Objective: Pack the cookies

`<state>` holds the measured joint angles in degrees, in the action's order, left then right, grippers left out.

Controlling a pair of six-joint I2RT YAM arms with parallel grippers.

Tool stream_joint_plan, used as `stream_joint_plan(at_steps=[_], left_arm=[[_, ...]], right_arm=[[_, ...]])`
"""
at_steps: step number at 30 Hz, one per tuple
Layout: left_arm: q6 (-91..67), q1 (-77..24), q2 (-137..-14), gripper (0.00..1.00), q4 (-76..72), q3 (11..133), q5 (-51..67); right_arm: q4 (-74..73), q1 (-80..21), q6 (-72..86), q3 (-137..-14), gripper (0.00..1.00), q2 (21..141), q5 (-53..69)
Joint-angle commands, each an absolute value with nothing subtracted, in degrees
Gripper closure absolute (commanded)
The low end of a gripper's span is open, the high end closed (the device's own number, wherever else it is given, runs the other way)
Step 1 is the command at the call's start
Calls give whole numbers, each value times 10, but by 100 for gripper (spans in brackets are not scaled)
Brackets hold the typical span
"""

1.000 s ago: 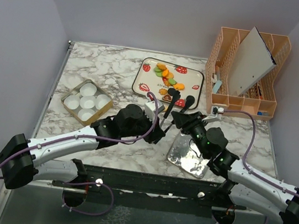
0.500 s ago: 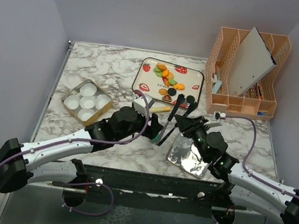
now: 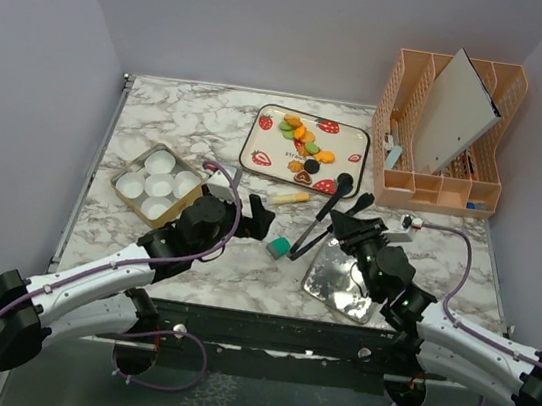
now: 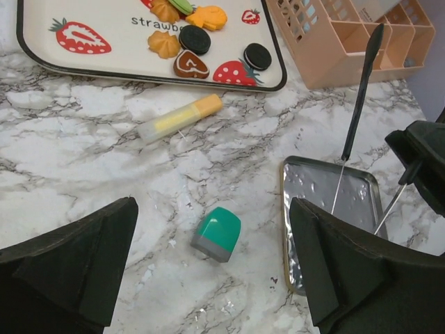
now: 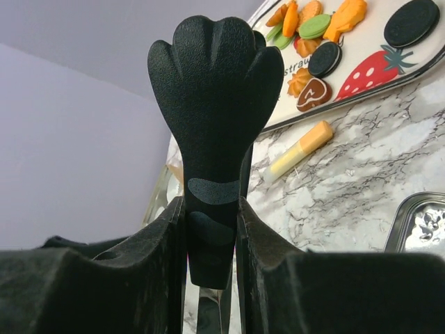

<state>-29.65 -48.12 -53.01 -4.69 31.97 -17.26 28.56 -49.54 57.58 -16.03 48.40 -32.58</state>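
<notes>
The cookies [image 3: 304,145], orange, green, brown and black, lie in a loose heap on the white strawberry-print plate [image 3: 258,151] at the back middle. The same cookies [image 4: 188,42] show at the top of the left wrist view. My left gripper [image 3: 253,223] is open and holds nothing. Its jaws are up and to the left of a small teal block [image 4: 217,234] on the marble. My right gripper [image 5: 212,229] is shut on black tongs [image 5: 215,76]. The tongs' paw-shaped tip points toward the cookies [image 5: 316,24]. From above, the right gripper [image 3: 348,226] sits just short of the plate.
A gold tin [image 3: 123,194] with white paper cups stands at the left. Its shiny lid [image 3: 340,285] lies in front of the right arm. A yellow tube [image 3: 289,198] lies below the plate. A peach organiser [image 3: 441,181] stands at the back right.
My left gripper has gone from shut to wide open and drawn back to the left, and the teal block now lies free on the marble. My right gripper closed tighter on the tongs.
</notes>
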Motion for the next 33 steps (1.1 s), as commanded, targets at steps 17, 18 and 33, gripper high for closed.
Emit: stream_joint_plan(at_steps=[17,18,33], left_arm=[[-251,-520,-631,1,-233,326,22],[-249,-523,-642,1,-234,332,22],[-295,-544,-762,6,-241,401,15]], right_arm=[[228,-497,765,-213,100,544,-372],[227,-496,767,-214,100,544,-371],[216,-497,802,-207,100,542,-360]])
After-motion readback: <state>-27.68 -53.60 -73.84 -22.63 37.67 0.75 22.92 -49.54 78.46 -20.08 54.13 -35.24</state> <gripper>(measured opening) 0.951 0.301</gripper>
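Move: The tongs, held by the right hand, have their middle about 13 cm to the left hand's right, level in reach and about level in height. On the table some 17 cm below it, the teal block lies about 5 cm right and 2 cm back, the yellow stick 6 cm right and 11 cm ahead, the silver baking tray 22 cm right and 7 cm back. From the right hand, the tongs' middle is 4 cm left. The right hand keeps its pinch on one black handle of the tongs, dipping a couple of centimetres and partly recovering while it rolls left side up about 15 degrees and tips slightly down. The empty left hand, fingers kept wide open, sweeps about 11 cm right and a little back, swinging some 20 degrees clockwise, to bring its open fingers around the tongs' lower arms; no touch can be made out. ##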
